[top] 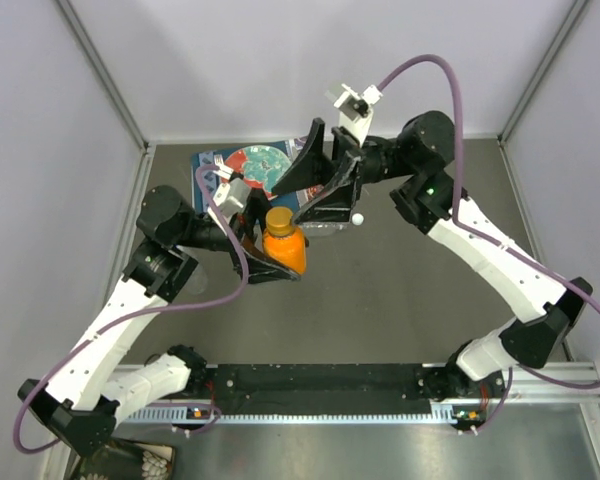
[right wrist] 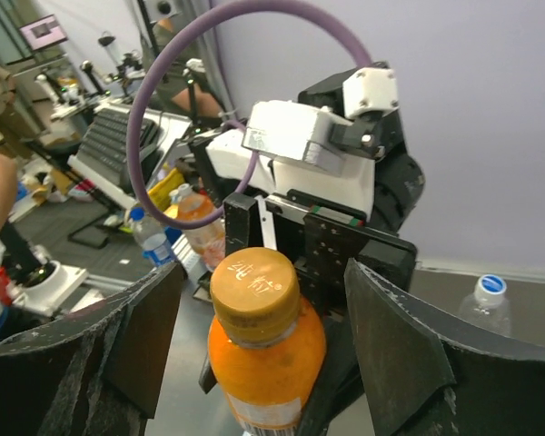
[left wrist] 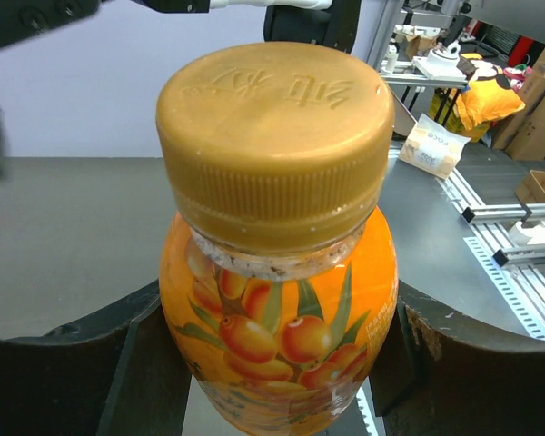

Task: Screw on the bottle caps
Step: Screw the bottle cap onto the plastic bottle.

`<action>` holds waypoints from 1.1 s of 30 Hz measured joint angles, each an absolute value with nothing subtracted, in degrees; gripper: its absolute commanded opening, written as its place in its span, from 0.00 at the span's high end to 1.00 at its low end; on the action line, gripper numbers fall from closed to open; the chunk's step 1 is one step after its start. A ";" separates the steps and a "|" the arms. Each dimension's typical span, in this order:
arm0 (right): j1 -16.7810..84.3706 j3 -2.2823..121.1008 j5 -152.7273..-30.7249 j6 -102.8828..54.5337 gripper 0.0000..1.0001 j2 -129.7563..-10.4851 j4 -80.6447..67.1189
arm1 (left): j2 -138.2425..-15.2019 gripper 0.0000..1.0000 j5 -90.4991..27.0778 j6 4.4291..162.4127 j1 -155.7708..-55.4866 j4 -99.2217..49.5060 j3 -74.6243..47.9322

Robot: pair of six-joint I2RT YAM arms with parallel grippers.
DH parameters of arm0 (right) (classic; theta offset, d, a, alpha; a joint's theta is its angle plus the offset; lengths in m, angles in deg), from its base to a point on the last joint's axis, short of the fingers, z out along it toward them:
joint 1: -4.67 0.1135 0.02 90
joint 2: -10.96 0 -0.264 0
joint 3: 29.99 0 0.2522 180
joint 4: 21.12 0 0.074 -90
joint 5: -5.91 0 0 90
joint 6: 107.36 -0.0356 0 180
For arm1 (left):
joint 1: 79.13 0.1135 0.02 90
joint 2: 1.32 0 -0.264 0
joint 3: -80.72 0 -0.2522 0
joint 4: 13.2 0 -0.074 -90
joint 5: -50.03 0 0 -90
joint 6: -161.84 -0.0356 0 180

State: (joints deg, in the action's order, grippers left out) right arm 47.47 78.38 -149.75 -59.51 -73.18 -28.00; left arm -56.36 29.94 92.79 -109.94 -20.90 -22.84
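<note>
The squat orange bottle (top: 285,248) is held upright above mid-table with its amber cap (top: 278,220) sitting on its neck. My left gripper (top: 280,262) is shut on the bottle's body; in the left wrist view both fingers (left wrist: 91,363) press against the fruit label of the bottle (left wrist: 282,318), below the cap (left wrist: 274,136). My right gripper (right wrist: 263,318) is open, with a finger on each side of the cap (right wrist: 254,286) and a gap on both sides. A small white cap (top: 357,218) lies on the table to the right. A clear bottle (right wrist: 486,302) lies behind.
The red-and-teal patterned plate (top: 252,163) lies at the back left, partly under the arms. Grey walls close off the table at the back and sides. The right arm (top: 480,240) reaches in from the right, its purple cable looping above.
</note>
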 measured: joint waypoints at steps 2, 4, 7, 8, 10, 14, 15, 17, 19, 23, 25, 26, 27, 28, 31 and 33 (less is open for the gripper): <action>48.39 78.43 -150.76 -59.21 0.31 -73.64 -27.37 | -56.47 1.00 30.16 92.81 -109.94 -20.85 -22.84; 49.18 78.75 -151.70 -58.81 0.34 -74.10 -26.93 | -56.56 1.00 30.29 92.81 -109.94 -20.79 -22.84; 50.03 79.21 -152.75 -57.94 0.38 -74.40 -26.08 | -56.73 1.00 30.33 92.81 -109.94 -20.57 -22.84; 50.29 79.37 -153.10 -57.65 0.39 -74.45 -25.71 | -56.78 1.00 30.33 92.81 -109.94 -20.52 -22.84; 50.73 79.54 -153.51 -57.19 0.44 -74.56 -25.42 | -56.87 1.00 30.33 92.79 -109.94 -20.50 -22.82; 51.28 79.59 -153.73 -56.34 0.56 -74.99 -24.94 | -56.89 1.00 30.75 92.70 -110.05 -20.52 -22.62; 51.41 79.59 -153.54 -56.01 0.58 -75.19 -24.77 | -56.87 1.00 30.77 92.66 -110.05 -20.52 -22.62; 51.45 79.78 -153.67 -55.75 0.63 -75.45 -24.46 | -56.84 1.00 30.90 92.44 -110.13 -20.79 -22.60; 51.45 80.02 -153.67 -55.25 0.69 -75.54 -24.05 | -56.84 1.00 30.72 92.05 -110.13 -21.07 -22.51; 51.54 81.46 -153.21 -52.71 0.76 -75.58 -20.79 | -56.80 1.00 29.70 90.76 -110.16 -22.01 -21.90; 51.54 82.62 -152.42 -50.09 0.81 -75.56 -17.64 | -56.54 1.00 28.23 89.56 -110.18 -22.71 -21.70; 51.54 83.10 -151.66 -48.82 0.84 -75.47 -15.89 | -56.25 1.00 27.01 88.88 -110.20 -23.52 -21.59; 51.54 83.50 -150.61 -47.25 0.88 -75.28 -13.88 | -55.93 1.00 25.57 88.09 -110.18 -24.52 -21.51; 51.54 83.83 -148.99 -45.63 0.89 -74.95 -11.74 | -55.69 1.00 24.32 87.50 -110.13 -25.25 -21.44; 51.52 84.42 -142.54 -40.80 0.94 -73.59 -5.62 | -54.64 1.00 17.26 84.59 -109.91 -28.76 -20.87; 51.52 84.42 -137.93 -38.64 0.97 -72.83 -3.06 | -54.05 1.00 11.64 82.89 -109.83 -31.04 -20.61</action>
State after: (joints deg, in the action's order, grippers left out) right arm 51.52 84.42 -137.93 -38.64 -72.83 -3.06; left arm -54.05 11.64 82.89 -109.83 -31.04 -20.61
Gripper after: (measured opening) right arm 0.428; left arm 0.679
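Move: Slightly back from the right hand lies the orange bottle's yellow cap, about 2 cm back, 2 cm to the left and 2 cm below; the cap stands about 5 cm straight above the left hand's grip on the bottle. Far below on the table, roughly 45 cm under the right hand, a clear bottle lies some 26 cm ahead, a white cap 27 cm ahead and 13 cm right, and a standing clear bottle 13 cm ahead and 26 cm left. Easing back, down and left by some 2 cm each, the open right hand brings its fingers around the yellow cap and closes them onto its sides, while the left hand holds the orange bottle still. Then both carry bottle and cap forward together, the left by about 5 cm, turning counter-clockwise, the right turning clockwise, each nearly 20 degrees. ##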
